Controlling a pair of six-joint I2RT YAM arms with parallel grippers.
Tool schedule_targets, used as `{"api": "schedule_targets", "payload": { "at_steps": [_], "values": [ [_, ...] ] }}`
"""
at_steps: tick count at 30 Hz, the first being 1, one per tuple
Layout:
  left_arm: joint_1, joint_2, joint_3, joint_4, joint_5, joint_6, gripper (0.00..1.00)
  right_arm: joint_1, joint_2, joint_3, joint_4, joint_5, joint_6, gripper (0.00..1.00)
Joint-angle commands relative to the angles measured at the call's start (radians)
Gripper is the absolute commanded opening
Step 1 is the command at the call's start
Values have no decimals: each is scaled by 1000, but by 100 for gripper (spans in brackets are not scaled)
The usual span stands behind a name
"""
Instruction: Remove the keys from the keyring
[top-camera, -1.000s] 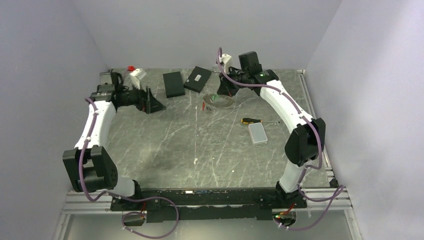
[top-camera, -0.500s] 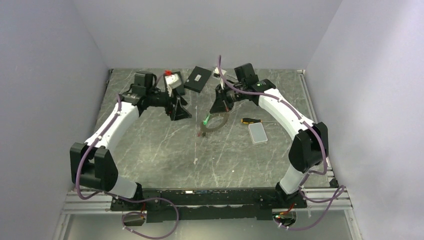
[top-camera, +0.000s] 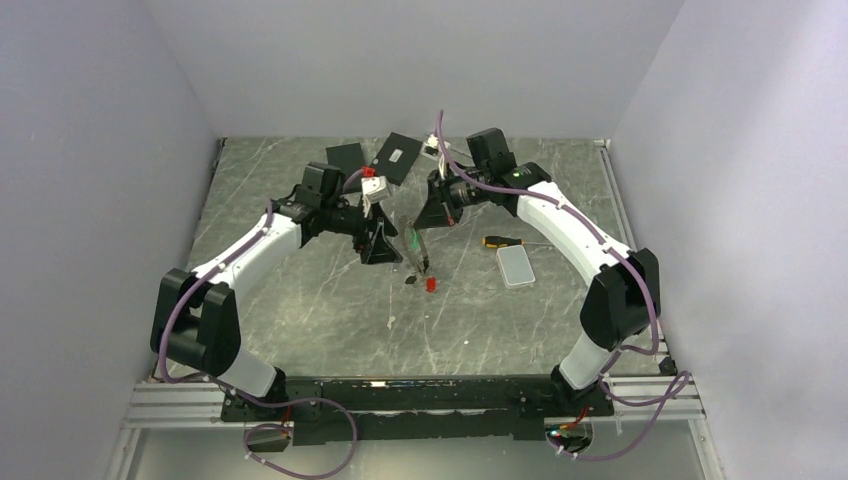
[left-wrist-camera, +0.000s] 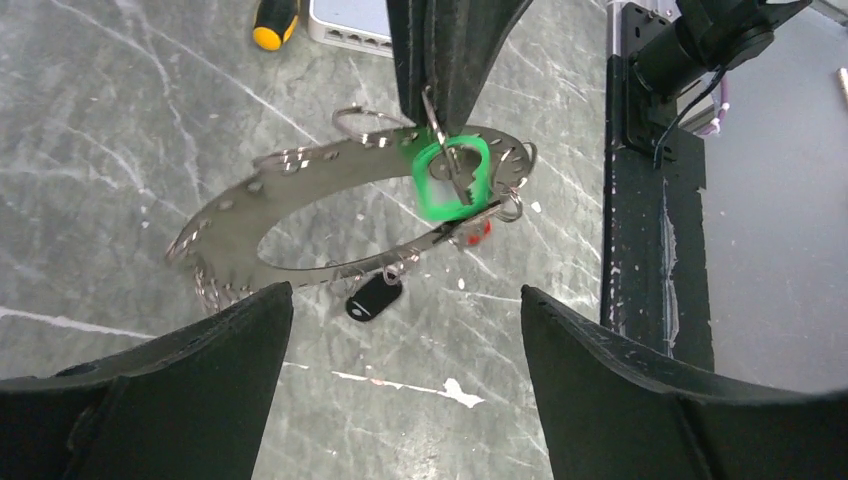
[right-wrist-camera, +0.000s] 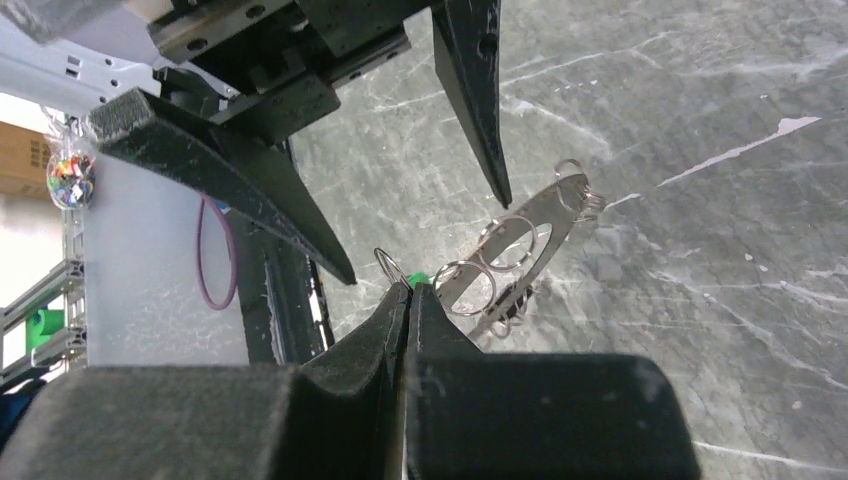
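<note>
The keyring (left-wrist-camera: 300, 185), a flat grey disc with a wide hole and small wire loops round its rim, hangs tilted above the table. My right gripper (right-wrist-camera: 408, 292) is shut on it at a wire loop beside the green key (left-wrist-camera: 450, 185). A red key (left-wrist-camera: 478, 232) and a black key (left-wrist-camera: 375, 297) dangle from the ring's lower edge. My left gripper (left-wrist-camera: 405, 291) is open, with its fingers just short of the ring and nothing between them. From the top view, the two grippers face each other mid-table with the keyring (top-camera: 414, 240) between them.
A yellow-and-black screwdriver (top-camera: 500, 241) and a pale flat box (top-camera: 516, 265) lie right of the ring. Two flat black boxes (top-camera: 346, 155) (top-camera: 397, 158) sit at the back. The black base rail (left-wrist-camera: 655, 200) runs along the near edge.
My left arm swung from the far left to the middle, up to the ring, its jaws narrowing slightly. My right gripper carried the ring above the table and drew it nearer.
</note>
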Motion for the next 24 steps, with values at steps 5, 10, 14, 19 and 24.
{"api": "schedule_targets", "payload": {
  "at_steps": [5,10,14,19,24],
  "values": [
    [-12,13,1,139,16,-141,86,12,-53,-29,96,14,22,0],
    [-5,16,51,95,30,-144,76,24,-59,-46,102,35,15,0],
    [-7,24,64,117,61,-187,68,36,-62,-56,107,49,11,0],
    [-10,29,74,124,85,-207,55,50,-67,-70,112,64,1,0],
    [-23,39,79,118,90,-204,46,62,-63,-66,107,64,-7,0]
  ]
}}
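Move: The green key hangs roughly 4 cm to the right of the left gripper's point and some 3 cm above it, level with it fore and aft; it hangs about 2 cm below the right fingertips, 1 cm to their left, from the small ring pinched there. From the left gripper, the red key dangles about 5 cm back, 6 cm right and 10 cm lower, the black key about 4 cm back, 2 cm right and 10 cm lower. Bring the left gripper up about 2 cm and edge it 1.5 cm right, towards the green key under the right fingertips, narrowing its wide-open fingers to about half open around the small ring. Meanwhile keep the right gripper's pinch and lower it about 2 cm, easing slightly left and back, so that the two sets of fingertips draw together. ##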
